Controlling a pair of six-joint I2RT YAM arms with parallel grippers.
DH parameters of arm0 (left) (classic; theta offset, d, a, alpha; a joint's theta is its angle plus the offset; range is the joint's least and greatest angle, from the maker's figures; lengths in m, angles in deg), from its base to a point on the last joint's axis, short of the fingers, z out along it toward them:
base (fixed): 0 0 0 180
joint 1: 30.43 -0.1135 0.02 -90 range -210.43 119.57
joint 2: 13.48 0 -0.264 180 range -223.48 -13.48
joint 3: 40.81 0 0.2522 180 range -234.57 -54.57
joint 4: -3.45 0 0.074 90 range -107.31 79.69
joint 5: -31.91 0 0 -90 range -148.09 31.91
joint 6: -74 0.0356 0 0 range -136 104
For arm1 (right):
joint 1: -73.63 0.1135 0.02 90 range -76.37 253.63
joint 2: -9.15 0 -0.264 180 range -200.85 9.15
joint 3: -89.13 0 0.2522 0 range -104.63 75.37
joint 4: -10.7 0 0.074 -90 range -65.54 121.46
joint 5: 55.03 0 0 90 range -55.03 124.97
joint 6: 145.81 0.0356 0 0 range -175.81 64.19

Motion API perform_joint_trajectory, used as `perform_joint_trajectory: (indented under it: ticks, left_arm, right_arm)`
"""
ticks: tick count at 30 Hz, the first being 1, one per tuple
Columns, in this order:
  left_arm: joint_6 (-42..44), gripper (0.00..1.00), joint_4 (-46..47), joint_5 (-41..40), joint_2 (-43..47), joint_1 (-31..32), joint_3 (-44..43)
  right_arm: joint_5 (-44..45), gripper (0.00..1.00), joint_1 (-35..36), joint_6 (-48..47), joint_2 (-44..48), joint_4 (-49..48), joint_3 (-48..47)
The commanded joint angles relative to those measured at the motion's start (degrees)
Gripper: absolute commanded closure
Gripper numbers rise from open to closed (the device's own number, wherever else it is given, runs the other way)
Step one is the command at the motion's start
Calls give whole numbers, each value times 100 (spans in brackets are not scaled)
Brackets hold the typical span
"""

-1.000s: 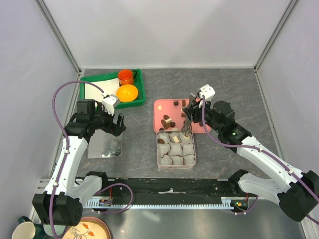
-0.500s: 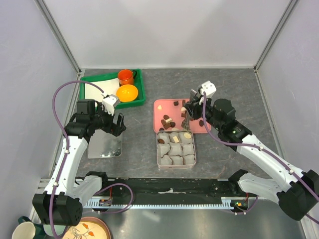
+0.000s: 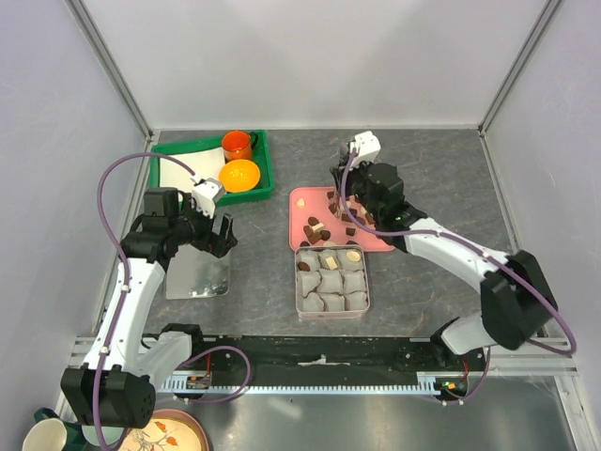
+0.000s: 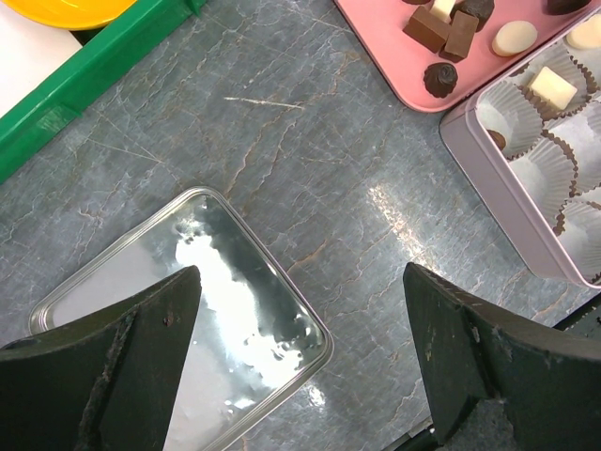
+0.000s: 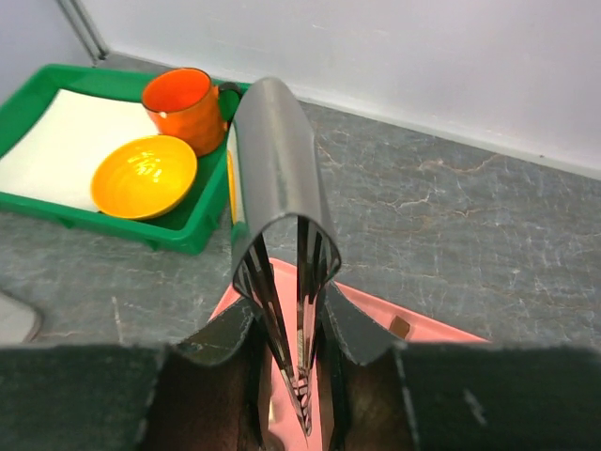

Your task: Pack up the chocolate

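Observation:
Chocolate pieces, dark brown point(image 3: 315, 225) point(image 4: 439, 77) and pale point(image 4: 515, 38), lie on a pink tray point(image 3: 299, 200) point(image 5: 441, 331). In front of it stands a square tin point(image 3: 331, 280) point(image 4: 512, 193) of paper cups. A few cups hold pieces, one of them a pale block point(image 4: 551, 85). My right gripper point(image 3: 350, 209) point(image 5: 300, 334) hovers over the pink tray, shut on metal tongs point(image 5: 277, 160). The tongs point down with their tips nearly together, and no piece shows between them. My left gripper point(image 3: 218, 235) point(image 4: 300, 366) hangs open over the silver lid point(image 3: 197, 274) point(image 4: 188, 310), holding nothing.
A green tray point(image 3: 211, 181) point(image 5: 113, 221) at the back left carries an orange mug point(image 3: 237, 145) point(image 5: 185, 110), an orange bowl point(image 3: 240, 175) point(image 5: 144, 175) and white paper. Grey walls close in the table on three sides. A mug point(image 3: 45, 437) and a plate point(image 3: 160, 434) sit off the near left corner.
My right arm has swung from the tin's back right cup back and slightly left over the pink tray, squeezing the tongs tighter. A pale piece now lies in that cup. The left arm stayed still.

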Motion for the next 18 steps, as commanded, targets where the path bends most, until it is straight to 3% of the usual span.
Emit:
perform_joint_trajectory:
  ticks: [1,9,18]
  left_arm:
    - [90,4,-7,-84,91,-39,-127]
    - [116,4,-16,-93,73,-39,-127]
    - [169,4,-60,-111,82,-39,-154]
  right_arm:
    - [284,100,13,-101,-555,-1049,-52]
    - [223,94,13,39,-1031,-1428,141]
    - [-41,89,13,101,-759,-1182,624]
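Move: The right gripper grips the metal tongs upright. The brown chocolate in the middle of the pink tray lies some 24 cm below that hand, about 3 cm ahead and 2 cm to its right. The white chocolate beside it is about 7 cm left and 2 cm ahead of the hand, and the box's middle some 17 cm back and 3 cm left. From the left hand, the brown chocolate is roughly 19 cm ahead, 36 cm right and 17 cm down. Lower the right gripper about 7 cm, bringing the tips of the still-gripped tongs down towards the brown chocolates in the middle of the pink tray. Drop fast at first while carrying on some 2.5 cm forward and slightly left, then slow, stop reaching forward and sink the last bit almost straight, easing back half a centimetre. Keep the squeeze on the tongs unchanged. ##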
